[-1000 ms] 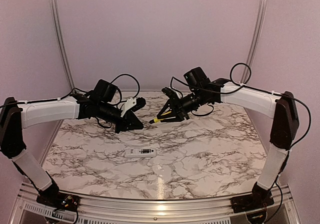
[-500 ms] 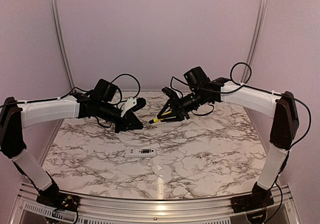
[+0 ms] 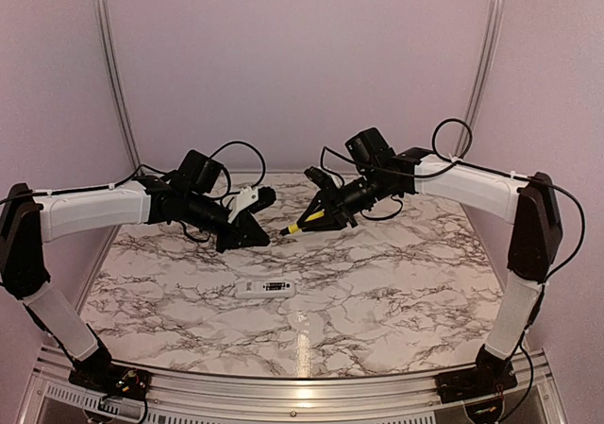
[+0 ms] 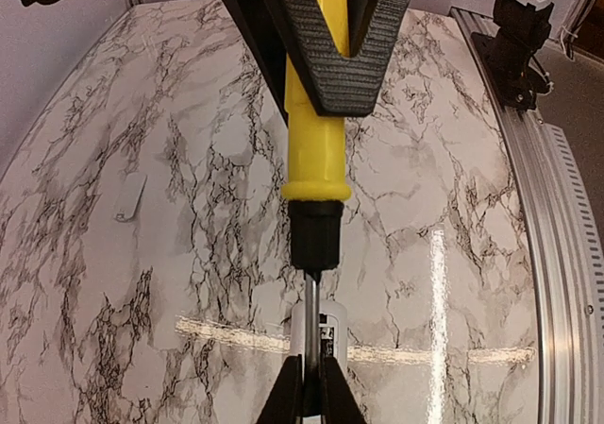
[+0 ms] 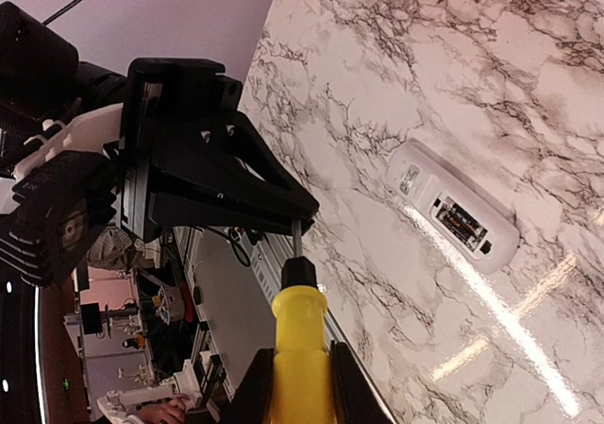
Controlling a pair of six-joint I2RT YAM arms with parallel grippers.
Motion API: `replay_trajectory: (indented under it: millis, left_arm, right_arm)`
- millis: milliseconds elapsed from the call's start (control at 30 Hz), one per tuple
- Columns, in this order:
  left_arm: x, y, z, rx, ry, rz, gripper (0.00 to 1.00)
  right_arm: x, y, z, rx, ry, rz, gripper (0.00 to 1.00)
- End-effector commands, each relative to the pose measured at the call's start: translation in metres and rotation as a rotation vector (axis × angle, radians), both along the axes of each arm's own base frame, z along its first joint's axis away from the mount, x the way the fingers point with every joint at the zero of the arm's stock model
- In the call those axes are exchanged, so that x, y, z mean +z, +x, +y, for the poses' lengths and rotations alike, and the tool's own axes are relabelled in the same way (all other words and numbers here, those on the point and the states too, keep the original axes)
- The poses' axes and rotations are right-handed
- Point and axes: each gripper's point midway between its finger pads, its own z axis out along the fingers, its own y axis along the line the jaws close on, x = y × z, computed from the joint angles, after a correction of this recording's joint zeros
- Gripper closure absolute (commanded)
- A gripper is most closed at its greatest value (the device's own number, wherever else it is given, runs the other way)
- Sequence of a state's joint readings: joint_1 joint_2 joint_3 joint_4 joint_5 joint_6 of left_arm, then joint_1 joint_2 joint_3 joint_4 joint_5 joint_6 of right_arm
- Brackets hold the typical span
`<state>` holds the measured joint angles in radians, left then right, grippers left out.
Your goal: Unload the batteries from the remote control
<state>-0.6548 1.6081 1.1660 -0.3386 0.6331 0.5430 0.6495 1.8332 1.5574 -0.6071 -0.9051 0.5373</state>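
The white remote control (image 3: 266, 288) lies flat on the marble table, compartment face up, with dark batteries (image 5: 460, 224) showing in the open recess. Neither gripper is near it; both hang above the table's far half. A yellow-handled screwdriver (image 3: 300, 224) spans between them. My left gripper (image 4: 311, 386) is shut on its thin metal shaft, close to the tip. My right gripper (image 5: 300, 358) has its fingers pressed against both sides of the yellow handle (image 5: 299, 311). In the left wrist view the remote control (image 4: 332, 334) shows just behind the shaft.
A small flat white piece (image 4: 130, 197) lies on the table behind the remote and to its right. A metal rail (image 3: 302, 386) runs along the near edge by the arm bases. Purple walls close in the back and sides.
My right gripper's fingers have closed in on the yellow handle. The screwdriver and both arms have barely shifted; the remote has stayed put.
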Motion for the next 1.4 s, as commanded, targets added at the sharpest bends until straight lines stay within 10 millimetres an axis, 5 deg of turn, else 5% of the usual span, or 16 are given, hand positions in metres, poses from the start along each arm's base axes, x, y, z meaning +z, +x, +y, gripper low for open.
replay_trajectory:
  millis: [0,200,400,433,467,500,867,933,1033,1367]
  left_arm:
    - [0.004,0.003,-0.004,-0.007,0.011,-0.010,1.00]
    - [0.007,0.003,-0.005,-0.012,0.005,-0.014,0.99]
    - [0.016,0.001,-0.003,0.003,-0.028,-0.028,0.62]
    - [0.017,0.001,-0.002,0.004,-0.031,-0.034,0.42]
    - [0.018,0.000,-0.002,0.006,-0.033,-0.036,0.09]
    - [0.019,-0.002,-0.001,0.005,-0.036,-0.037,0.02]
    - [0.053,-0.006,0.017,0.115,-0.131,-0.107,0.01]
    - [0.061,0.006,0.022,0.208,-0.166,-0.091,0.01]
    - [0.067,0.048,0.043,0.517,-0.176,-0.036,0.01]
    - [0.085,0.065,0.077,0.639,-0.296,-0.112,0.01]
  right_arm:
    - [0.009,0.009,0.001,-0.002,0.012,-0.029,0.86]
    - [0.009,0.008,0.001,-0.001,0.015,-0.031,1.00]
    - [0.011,0.008,-0.001,-0.008,0.007,-0.045,1.00]
    - [0.010,0.007,-0.002,-0.008,0.001,-0.046,1.00]
    - [0.010,0.007,-0.003,-0.009,-0.005,-0.050,1.00]
    - [0.009,0.007,-0.004,-0.012,-0.013,-0.053,1.00]
    - [0.010,0.009,-0.014,-0.047,-0.069,-0.098,1.00]
    - [0.009,0.010,-0.016,-0.051,-0.085,-0.108,1.00]
    - [0.009,0.009,-0.020,-0.057,-0.106,-0.121,1.00]
    - [0.005,0.003,-0.031,-0.080,-0.139,-0.136,1.00]
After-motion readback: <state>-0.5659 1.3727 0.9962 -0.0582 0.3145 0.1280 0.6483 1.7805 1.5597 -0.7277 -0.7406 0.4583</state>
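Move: The remote control, battery bay open, lies on the table some 17 cm below the left hand, about 3 cm back and 1 cm to its left. From the right hand it is roughly 11 cm left, 3 cm back and 21 cm below. The white battery cover lies about 20 cm ahead of the left hand and 14 cm to its right, at table height. The screwdriver's middle is some 6 cm right of the left hand, 1 cm ahead and 3 cm higher. Left fingers open off the screwdriver's tip, then withdraw up, left and forward some 10 cm; right keeps its handle. ##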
